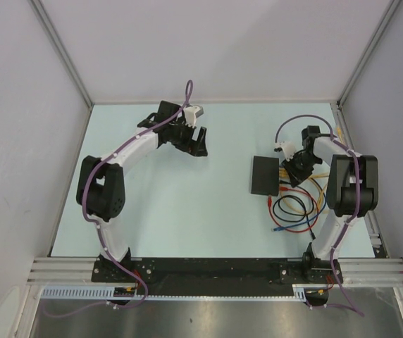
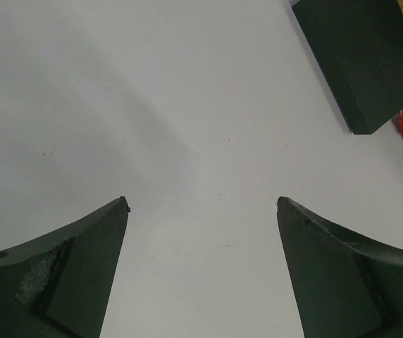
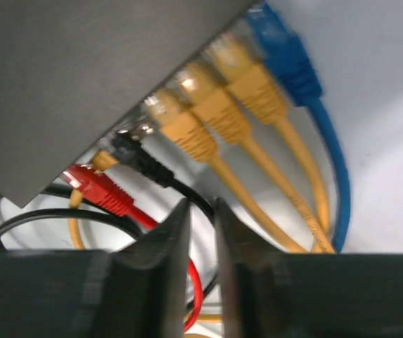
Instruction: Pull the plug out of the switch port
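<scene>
The switch (image 1: 265,174) (image 3: 82,77) is a flat black box lying right of the table's middle. A blue plug (image 3: 282,53), three yellow plugs (image 3: 254,88), a black plug (image 3: 138,158) and a red plug (image 3: 99,190) sit in its row of ports. My right gripper (image 1: 293,169) (image 3: 201,204) is at that edge, jaws drawn to a narrow slit. The black plug's cable (image 3: 194,193) crosses just past the tips; whether it is pinched does not show. My left gripper (image 1: 191,144) (image 2: 201,204) hangs wide open and empty over bare table near the middle, the switch (image 2: 370,56) at its view's top right.
Loose red, black, yellow and blue cables (image 1: 296,208) coil on the table between the switch and the right arm's base. White walls close in the table at the back and on both sides. A metal rail (image 1: 208,271) runs along the near edge.
</scene>
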### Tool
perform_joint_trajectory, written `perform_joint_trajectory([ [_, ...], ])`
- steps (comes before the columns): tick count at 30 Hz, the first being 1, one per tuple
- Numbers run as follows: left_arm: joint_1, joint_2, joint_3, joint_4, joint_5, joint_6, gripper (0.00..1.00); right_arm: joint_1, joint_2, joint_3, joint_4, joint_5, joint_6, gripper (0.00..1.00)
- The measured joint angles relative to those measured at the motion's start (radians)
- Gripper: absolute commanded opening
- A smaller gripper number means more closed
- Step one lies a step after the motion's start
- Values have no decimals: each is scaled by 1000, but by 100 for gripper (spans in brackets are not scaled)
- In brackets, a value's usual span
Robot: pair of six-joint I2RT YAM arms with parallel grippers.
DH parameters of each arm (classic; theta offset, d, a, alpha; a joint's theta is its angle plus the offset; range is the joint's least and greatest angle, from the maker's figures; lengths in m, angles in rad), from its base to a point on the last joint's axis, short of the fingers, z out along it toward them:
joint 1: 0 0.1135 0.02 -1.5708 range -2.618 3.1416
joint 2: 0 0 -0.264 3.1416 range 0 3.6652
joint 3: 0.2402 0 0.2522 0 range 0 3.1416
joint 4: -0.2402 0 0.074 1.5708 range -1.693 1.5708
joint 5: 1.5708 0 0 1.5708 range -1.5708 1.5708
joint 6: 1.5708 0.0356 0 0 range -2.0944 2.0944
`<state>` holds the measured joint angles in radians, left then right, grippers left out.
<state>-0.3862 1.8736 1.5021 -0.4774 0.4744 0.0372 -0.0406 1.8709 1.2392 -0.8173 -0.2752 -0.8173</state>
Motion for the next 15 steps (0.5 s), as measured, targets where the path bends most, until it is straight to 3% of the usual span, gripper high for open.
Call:
perform_joint_trajectory([
  [2, 0, 3, 0, -14, 0, 10, 92, 24, 0, -3, 1, 9, 8, 0],
  [15, 1, 6, -60, 4, -20, 25, 92, 281, -26, -40, 70, 5, 42, 0],
])
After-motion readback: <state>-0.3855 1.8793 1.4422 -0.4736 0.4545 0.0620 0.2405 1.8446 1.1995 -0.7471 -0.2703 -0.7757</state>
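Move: The right hand is low at the port side of the switch, its narrowed fingers astride the black cable. The black plug is about 4 cm to its left and 1 cm back, at nearly fingertip height. From this hand the switch's middle is some 9 cm left and 1 cm ahead, the red plug 4 cm left and 3 cm back, the three yellow plugs 4 cm left and 2 cm ahead. From the left hand the black plug lies roughly 25 cm right, 8 cm back and 12 cm down. The right fingers shut on the black cable just behind its plug and keep it pinched while the hand sweeps level to the left about 9.5 cm, the wrist turning some 15 degrees counter-clockwise, pushing plug and switch along the table instead of drawing back out of the port. The left hand, open and touching nothing, sinks about 2.5 cm. ##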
